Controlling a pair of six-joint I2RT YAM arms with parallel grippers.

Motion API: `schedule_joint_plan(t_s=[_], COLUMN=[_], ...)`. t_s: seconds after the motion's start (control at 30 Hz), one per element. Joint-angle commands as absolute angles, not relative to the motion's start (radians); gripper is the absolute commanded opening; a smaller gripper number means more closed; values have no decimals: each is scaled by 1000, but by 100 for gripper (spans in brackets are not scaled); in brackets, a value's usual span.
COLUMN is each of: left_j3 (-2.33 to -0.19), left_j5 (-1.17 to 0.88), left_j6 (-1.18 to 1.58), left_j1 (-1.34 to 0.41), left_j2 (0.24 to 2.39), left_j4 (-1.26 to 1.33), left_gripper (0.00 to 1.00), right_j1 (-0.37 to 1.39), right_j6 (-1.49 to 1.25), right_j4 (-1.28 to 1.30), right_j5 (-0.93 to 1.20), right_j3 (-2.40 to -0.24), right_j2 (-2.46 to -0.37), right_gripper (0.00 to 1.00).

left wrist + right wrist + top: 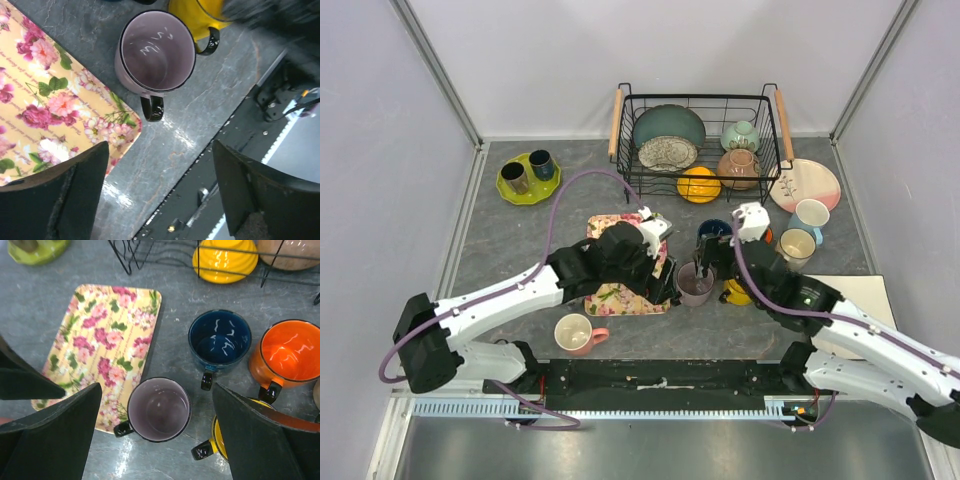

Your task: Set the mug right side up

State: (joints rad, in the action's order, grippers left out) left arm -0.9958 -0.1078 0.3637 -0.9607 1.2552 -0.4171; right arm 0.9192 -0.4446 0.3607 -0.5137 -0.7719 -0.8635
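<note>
The purple mug (695, 287) stands upright on the grey table, mouth up and empty, just right of the floral tray (610, 300). Its black handle (152, 107) points to the near left. My left gripper (665, 288) hovers open over the tray's near right corner, beside the mug (156, 52); nothing is between its fingers (75, 190). My right gripper (705, 262) hangs open straight above the mug (159, 409), which shows between its fingers (60, 430) untouched.
A yellow mug (220, 442) sits close on the purple mug's right, with a blue mug (219, 340) and an orange mug (290, 352) behind. A pink mug (575, 333) stands near front. The wire dish rack (698, 100) and green plate (528, 190) are at the back.
</note>
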Motion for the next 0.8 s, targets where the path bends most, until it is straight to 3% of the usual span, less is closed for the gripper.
schedule_joint_plan(t_s=[0.0, 0.37, 0.77], left_j3=[-889, -936, -1025], left_j5=[-92, -126, -138], left_j6=[247, 155, 81], left_j1=[-976, -1002, -1014], left_j2=[1233, 1442, 1588], left_j4=[-246, -153, -149], left_gripper=[87, 66, 60], right_j1=[920, 920, 920], right_j6=[-505, -525, -503], right_j4=[385, 416, 410], right_j5=[-568, -577, -592], right_j3=[-847, -853, -834], right_j2=[-752, -624, -638], right_gripper=[98, 98, 98])
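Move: The mauve mug stands open end up, its handle towards the left gripper; its middle is about 9 cm to the left hand's right, 5 cm ahead and some 13 cm below. The yellow mug is roughly 11 cm right of the mauve one and level with it, the blue one about 12 cm beyond it and 5 cm right. From the right hand the mauve mug lies some 5 cm ahead, neither left nor right, about 16 cm below. Down about 9.5 cm and then also some 3 cm to the right, the left hand closes in on the mauve mug's handle, its fingers tipping steeper and narrowing from almost wide open to roughly 60%, with no grip yet. The right hand, fingers wide, rises about 8 cm while backing off to the right, away from the mug, then holds there. ##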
